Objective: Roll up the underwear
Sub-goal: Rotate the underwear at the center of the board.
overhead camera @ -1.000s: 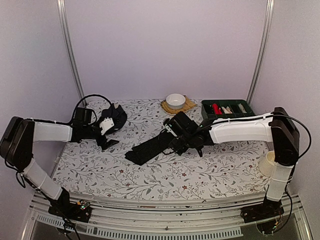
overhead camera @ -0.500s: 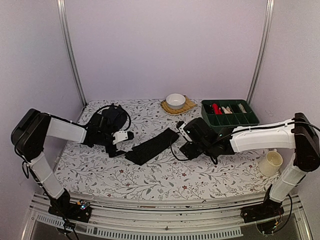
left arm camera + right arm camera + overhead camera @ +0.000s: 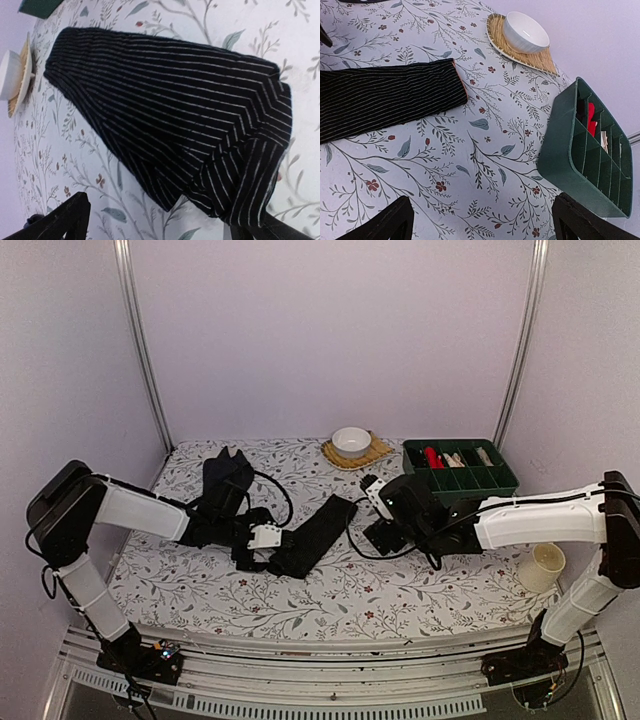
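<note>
One piece of underwear (image 3: 318, 530) lies folded into a long black strip with thin pale stripes, running diagonally across the middle of the floral table. In the left wrist view the underwear (image 3: 170, 105) fills most of the frame, and its near corner lies between the fingers. My left gripper (image 3: 272, 545) (image 3: 167, 227) is open at the strip's near end. The second black underwear (image 3: 225, 478) lies crumpled at the back left. My right gripper (image 3: 383, 537) (image 3: 487, 225) hangs open over bare cloth, right of the strip's far end (image 3: 385, 100), which shows an orange edge.
A white bowl (image 3: 351, 440) (image 3: 522, 32) sits on a woven mat (image 3: 374, 452) at the back. To the right stands a green divided tray (image 3: 460, 468) (image 3: 580, 165). A cream cup (image 3: 540, 565) stands at the right edge. The left arm's cable loops near the crumpled garment.
My left gripper has moved right, from beside the crumpled garment to the near end of the folded strip. My right gripper has drawn back rightward off the strip's far end.
</note>
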Action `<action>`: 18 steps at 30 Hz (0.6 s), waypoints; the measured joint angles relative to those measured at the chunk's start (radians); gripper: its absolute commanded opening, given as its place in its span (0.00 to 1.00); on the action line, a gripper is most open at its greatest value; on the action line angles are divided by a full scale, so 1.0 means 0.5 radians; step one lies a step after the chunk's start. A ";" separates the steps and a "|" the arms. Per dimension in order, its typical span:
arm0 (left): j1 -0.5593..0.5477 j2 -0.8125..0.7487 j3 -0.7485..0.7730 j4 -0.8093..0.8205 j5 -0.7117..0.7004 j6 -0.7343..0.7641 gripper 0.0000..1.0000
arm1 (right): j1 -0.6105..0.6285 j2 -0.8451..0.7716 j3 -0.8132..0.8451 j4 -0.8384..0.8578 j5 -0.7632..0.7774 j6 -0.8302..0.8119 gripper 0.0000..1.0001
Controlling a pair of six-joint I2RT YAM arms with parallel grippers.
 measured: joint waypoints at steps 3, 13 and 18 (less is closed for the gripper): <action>-0.153 -0.011 -0.021 0.021 -0.020 -0.015 0.99 | 0.000 -0.017 -0.014 0.015 0.001 -0.003 0.99; -0.617 -0.085 -0.058 -0.077 0.105 -0.051 0.98 | 0.000 -0.022 -0.023 0.056 0.002 -0.027 0.99; -0.571 -0.344 -0.166 -0.201 0.231 0.023 0.98 | 0.000 -0.036 -0.064 0.101 -0.056 -0.062 0.99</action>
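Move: The underwear lies slantwise on the table, its middle about 8 cm to the right of the left hand, 4 cm ahead and 2 cm below. The dark cloth is some 22 cm ahead of that hand and 11 cm to its left; the white bowl about 33 cm ahead and 17 cm to its right. From the right hand the underwear's middle is about 18 cm to the left, 3 cm ahead and 13 cm below. The underwear's bunched near end, already against the left gripper's rear finger, is pushed along the table as the open left hand sweeps back about 12 cm and right some 8 cm, turning roughly 20 degrees clockwise. It then eases slightly left and lifts about 2 cm, coming free of the cloth on its near side. ##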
